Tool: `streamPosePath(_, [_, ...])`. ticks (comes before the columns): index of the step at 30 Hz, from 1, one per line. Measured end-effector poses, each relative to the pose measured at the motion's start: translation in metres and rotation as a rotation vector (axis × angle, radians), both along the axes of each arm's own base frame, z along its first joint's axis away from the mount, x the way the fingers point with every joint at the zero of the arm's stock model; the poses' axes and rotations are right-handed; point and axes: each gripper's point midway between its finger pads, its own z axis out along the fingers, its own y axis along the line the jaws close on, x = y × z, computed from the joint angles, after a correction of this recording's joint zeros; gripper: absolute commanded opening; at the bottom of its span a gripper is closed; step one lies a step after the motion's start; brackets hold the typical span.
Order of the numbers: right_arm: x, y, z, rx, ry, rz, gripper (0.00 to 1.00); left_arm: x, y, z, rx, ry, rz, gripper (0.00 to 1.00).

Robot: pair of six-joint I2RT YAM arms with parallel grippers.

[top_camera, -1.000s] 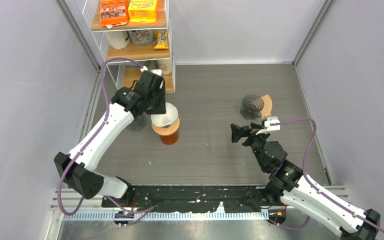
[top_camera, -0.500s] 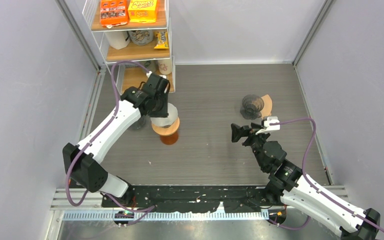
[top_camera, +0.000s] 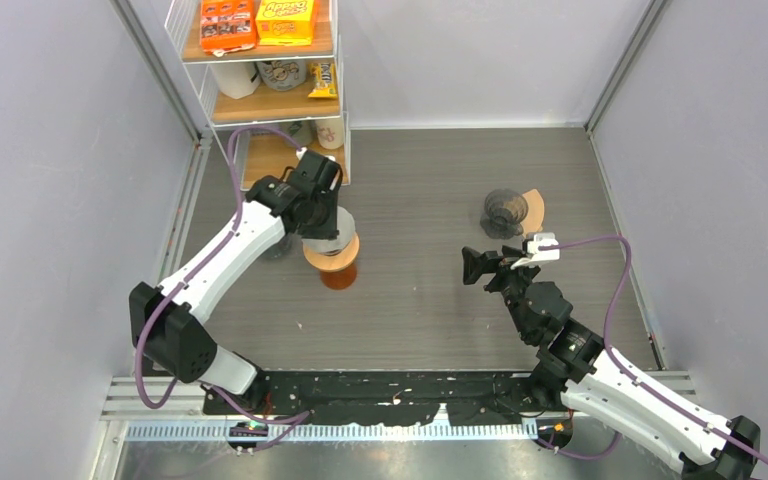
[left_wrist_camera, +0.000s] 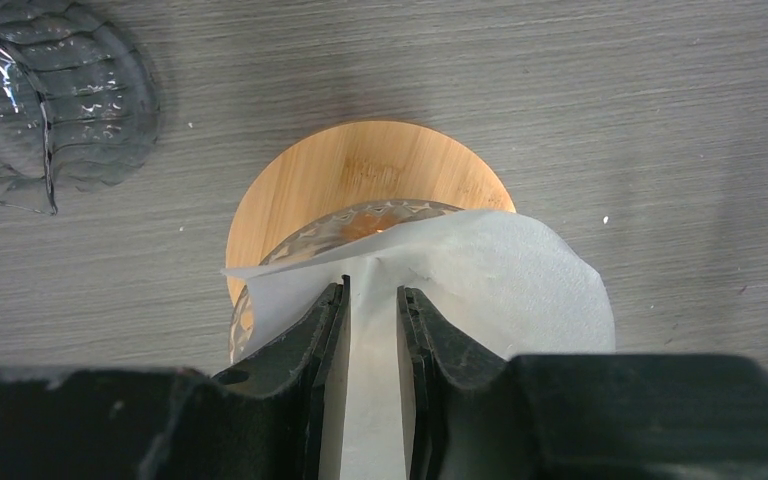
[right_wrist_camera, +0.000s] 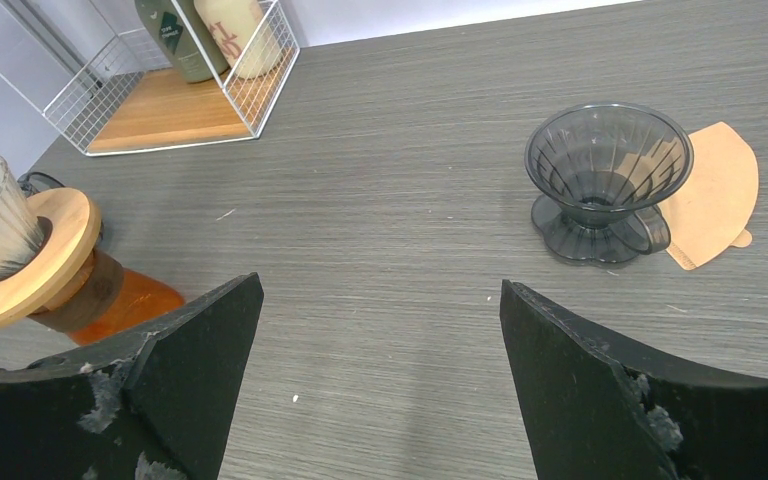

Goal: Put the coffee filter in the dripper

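Observation:
A white paper coffee filter sits in the mouth of a glass dripper with a round wooden collar, on an amber carafe. My left gripper is right above it, jaws narrowly parted, with a creased strip of the filter between the fingers. In the top view the left gripper covers most of the filter. My right gripper is wide open and empty, hovering over bare table; it also shows in the top view.
A dark plastic dripper stands at the right beside a brown paper filter. A clear glass stands just left of the carafe. A wire shelf with boxes and bottles is at the back left.
My left arm has moved down over the carafe, bringing the white filter into the glass dripper and hiding more of it. The right arm has not moved.

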Motion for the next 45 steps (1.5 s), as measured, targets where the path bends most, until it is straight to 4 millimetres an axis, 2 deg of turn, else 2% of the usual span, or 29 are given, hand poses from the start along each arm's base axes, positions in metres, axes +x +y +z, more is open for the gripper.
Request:
streamPosePath(19, [0.0, 0.0, 0.0, 0.0, 0.0, -0.003, 0.95, -0.001, -0.003, -0.009, -0.012, 0.01, -0.009, 0.29])
streamPosePath(28, [0.0, 0.0, 0.0, 0.0, 0.0, -0.003, 0.95, -0.001, -0.003, 0.005, -0.033, -0.027, -0.012, 0.32])
streamPosePath(32, [0.0, 0.0, -0.001, -0.002, 0.002, -0.003, 0.95, -0.005, -0.003, 0.016, -0.061, -0.053, -0.02, 0.38])
streamPosePath(38, [0.001, 0.0, -0.002, -0.005, 0.005, -0.003, 0.95, -0.009, -0.007, 0.04, -0.124, -0.115, -0.039, 0.56])
streamPosePath(43, [0.001, 0.0, -0.003, -0.009, 0.008, -0.002, 0.95, -0.014, -0.006, 0.068, -0.18, -0.196, -0.048, 0.67])
streamPosePath(45, [0.001, 0.001, -0.004, -0.012, 0.011, -0.002, 0.96, -0.018, -0.004, 0.084, -0.209, -0.246, -0.051, 0.77])
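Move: The coffee filter already sits in the glass dripper, its middle about 1 cm ahead of the left hand and 3 cm below it. The wooden collar is under it, about 1 cm ahead and 7 cm down, with the amber server standing 12 cm below the hand, also about 1 cm ahead. The grey jug lies some 14 cm to the left, 5 cm ahead and 13 cm down. From the idle right hand, the filter is roughly 31 cm left, 5 cm ahead and 5 cm lower. The filter paper is pressed down into the dripper by the left hand's partly closed fingertips, which sink about 1 cm and stay there briefly. The hand then climbs away with gathering speed, some 9 cm up and a little back, tipping the fingers nearly 20 degrees forward and to the right while they open to about two-thirds. ##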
